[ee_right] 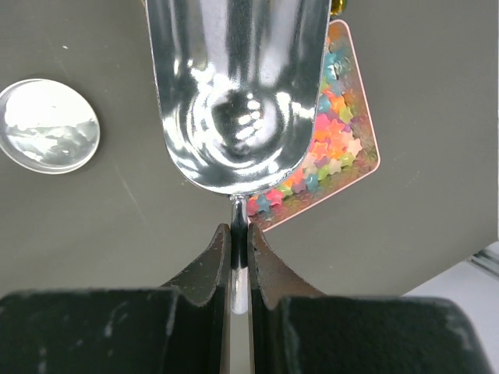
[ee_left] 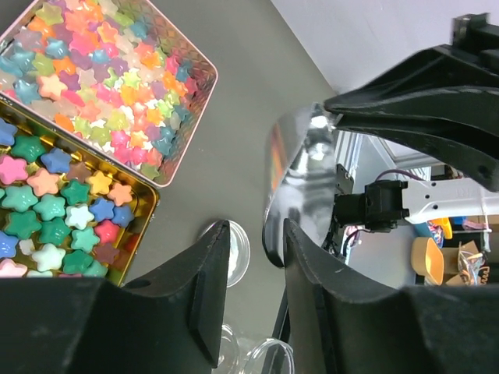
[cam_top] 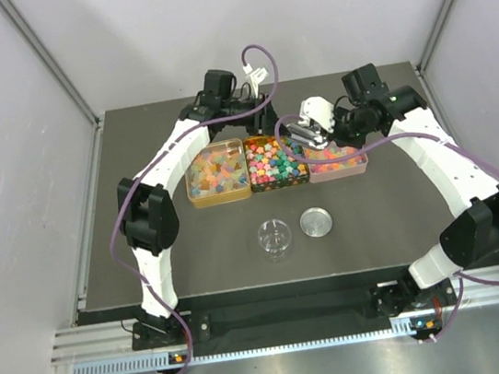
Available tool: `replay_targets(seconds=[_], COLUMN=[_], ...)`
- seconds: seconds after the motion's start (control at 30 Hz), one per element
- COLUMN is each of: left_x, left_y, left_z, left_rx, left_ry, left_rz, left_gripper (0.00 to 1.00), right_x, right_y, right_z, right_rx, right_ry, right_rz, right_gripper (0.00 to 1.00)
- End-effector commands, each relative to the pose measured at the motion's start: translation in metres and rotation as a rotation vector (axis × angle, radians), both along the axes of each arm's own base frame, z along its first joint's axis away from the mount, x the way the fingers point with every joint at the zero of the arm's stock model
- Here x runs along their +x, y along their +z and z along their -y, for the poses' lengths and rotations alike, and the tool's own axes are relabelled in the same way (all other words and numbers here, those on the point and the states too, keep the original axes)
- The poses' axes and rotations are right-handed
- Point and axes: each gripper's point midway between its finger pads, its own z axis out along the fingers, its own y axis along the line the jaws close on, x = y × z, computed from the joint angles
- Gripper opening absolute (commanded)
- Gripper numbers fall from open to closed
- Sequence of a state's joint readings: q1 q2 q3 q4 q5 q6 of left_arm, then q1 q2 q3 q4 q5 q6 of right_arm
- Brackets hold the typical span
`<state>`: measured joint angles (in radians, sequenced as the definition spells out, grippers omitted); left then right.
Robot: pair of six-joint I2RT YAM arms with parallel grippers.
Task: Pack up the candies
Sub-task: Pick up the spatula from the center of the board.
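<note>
The candies are small coloured stars lying in three open tins: a gold tin (cam_top: 215,173), a middle tin (cam_top: 274,161) and a pink tin (cam_top: 339,163). My right gripper (ee_right: 240,234) is shut on the thin handle of a shiny metal scoop (ee_right: 234,86). The scoop's bowl is empty and hovers over the edge of the pink tin's candies (ee_right: 337,144). My left gripper (ee_left: 256,234) stands open with nothing between its fingers. It hangs above the table beside the scoop (ee_left: 300,179), near the pink tin's candies (ee_left: 101,86) and the larger stars (ee_left: 54,210).
A clear glass jar (cam_top: 275,239) stands in front of the tins, with a round silver lid (cam_top: 317,222) lying flat to its right. The lid (ee_right: 48,125) lies in front of the scoop. Both arms reach over the tins at the back of the dark table.
</note>
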<state>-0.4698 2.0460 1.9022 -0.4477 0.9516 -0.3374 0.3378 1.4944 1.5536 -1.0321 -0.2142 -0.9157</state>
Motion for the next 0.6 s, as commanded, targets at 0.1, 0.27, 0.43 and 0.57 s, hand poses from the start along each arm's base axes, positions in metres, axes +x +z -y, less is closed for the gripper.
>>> replay_targets(seconds=[0.1,0.27,0.43,0.57], left_x=[0.002,-0.004,-0.029,-0.045], left_y=[-0.009,-0.006,0.035,0.058], left_z=[0.007,0.013,0.006,-0.027], left_rx=[-0.004,-0.056,-0.248,-0.311], left_ry=[-0.026,-0.079,-0.253,-0.361], left_rz=[0.018,0.003,-0.099,-0.23], left_gripper=[0.18,0.0,0.0,0.0], right_x=[-0.009,-0.013,-0.023,-0.029], right_y=[0.063,0.079,0.069,0.089], right_z=[-0.013,-0.018,-0.017,-0.015], right_rx=[0.106,0.153,0.155,0.223], right_ry=[0.045,0.049,0.056,0.013], right_rz=[0.129,0.151,0.119,0.157], right_gripper=[0.0,0.0,0.0,0.59])
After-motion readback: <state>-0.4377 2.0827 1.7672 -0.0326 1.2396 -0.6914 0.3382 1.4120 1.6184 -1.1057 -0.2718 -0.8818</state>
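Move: The spatula's near blade edge is already between the open left fingers. Its middle lies about 6 cm right and 2 cm back of the left hand, level or slightly below. The right hand holds its handle, with that middle some 4 cm left and 2 cm ahead of it. About 20 cm below, the middle candy box is some 3 cm ahead and 4 cm left of the left hand; the pink-rimmed box is about 7 cm straight ahead of the right hand. The left fingers shut on the end of the spatula's blade while the hand dips a little over 1 cm, then it rises about 2.5 cm, draws slightly back and twists nearly 20 degrees, its fingertips tipping up. The right hand, still gripping the handle, rises some 4 cm and eases back about 2, and right at the end its fingers part and let go. ##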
